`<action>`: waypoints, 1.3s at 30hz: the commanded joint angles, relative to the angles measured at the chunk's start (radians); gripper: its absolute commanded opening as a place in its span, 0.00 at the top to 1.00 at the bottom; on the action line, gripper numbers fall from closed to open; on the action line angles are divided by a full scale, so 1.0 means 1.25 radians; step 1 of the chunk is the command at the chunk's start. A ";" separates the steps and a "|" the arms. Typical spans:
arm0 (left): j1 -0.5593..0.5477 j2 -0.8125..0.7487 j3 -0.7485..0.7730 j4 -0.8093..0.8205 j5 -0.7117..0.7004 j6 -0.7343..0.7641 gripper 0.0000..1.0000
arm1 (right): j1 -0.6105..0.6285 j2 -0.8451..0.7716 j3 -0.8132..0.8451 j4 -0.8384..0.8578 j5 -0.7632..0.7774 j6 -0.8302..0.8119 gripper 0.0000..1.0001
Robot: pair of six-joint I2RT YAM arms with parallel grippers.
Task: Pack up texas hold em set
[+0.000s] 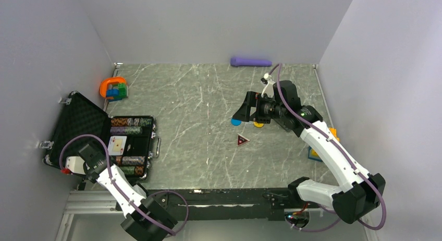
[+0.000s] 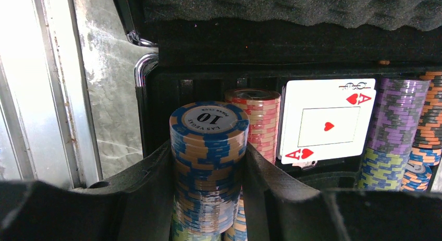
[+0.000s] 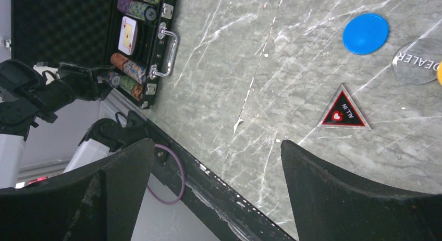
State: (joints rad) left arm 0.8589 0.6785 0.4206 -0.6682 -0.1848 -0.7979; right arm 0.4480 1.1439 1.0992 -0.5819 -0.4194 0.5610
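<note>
The open black foam-lined case (image 1: pixel 78 121) lies at the left with rows of striped chips and an ace of hearts card (image 1: pixel 118 145) inside. My left gripper (image 2: pixel 208 168) is shut on a blue-and-orange chip stack (image 2: pixel 208 142) at the case's near end, a finger pressed to each side. A red stack (image 2: pixel 255 116), the card (image 2: pixel 326 121) and purple chips (image 2: pixel 398 116) sit behind it. My right gripper (image 3: pixel 219 163) hangs open and holds nothing above the table. Near it lie a blue disc (image 3: pixel 365 33), a clear dealer button (image 3: pixel 417 61), a yellow disc (image 1: pixel 258 124) and a dark red triangle (image 3: pixel 343 110).
An orange ring toy with coloured blocks (image 1: pixel 113 88) stands at the back left. A purple cylinder (image 1: pixel 251 61) lies against the back wall. A blue-and-orange object (image 1: pixel 315 153) sits partly under the right arm. The case's handle (image 3: pixel 169 50) faces the table's middle.
</note>
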 commanded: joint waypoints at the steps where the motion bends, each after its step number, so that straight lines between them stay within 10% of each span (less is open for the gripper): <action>1: 0.006 -0.002 0.012 0.040 0.011 0.003 0.74 | -0.003 -0.006 0.008 0.008 0.005 -0.010 0.05; 11: 0.006 -0.008 0.015 0.032 0.002 0.005 0.28 | -0.003 -0.010 0.005 0.002 0.010 -0.013 0.05; 29: -0.037 -0.066 0.068 0.046 0.054 0.119 0.09 | -0.003 -0.015 0.014 0.003 0.015 -0.014 0.05; 39: -0.299 -0.015 0.216 0.054 0.068 0.305 0.01 | -0.001 -0.011 0.016 -0.073 0.202 -0.094 0.06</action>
State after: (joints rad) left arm 0.6331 0.6170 0.5789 -0.6563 -0.1356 -0.5858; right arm 0.4484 1.1423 1.0992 -0.6201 -0.3111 0.5114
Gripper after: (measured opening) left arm 0.985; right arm 0.947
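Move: The left hand still holds the blue chip stack in its half-open fingers, right over the slot at the case's near left corner, whose bed is some 2 cm below. The red stack lies about 4 cm ahead and 2 cm to the right, the green stack level and 6 cm right, the card deck roughly 10 cm ahead and 2 cm right, all about 3 cm lower. From the right hand the slot is some 58 cm left, 14 cm back and 21 cm below. Staying nearly in place at first, the left hand opens its fingers in steps until wide and lets go of the blue stack. It then lifts away with quickening speed, about 7 cm up and 5 cm forward with a little to the right, passing out over the case towards the card deck while turning clockwise some 25 degrees. Late on, the right hand sets off, open and empty, about 2 cm right and down. ##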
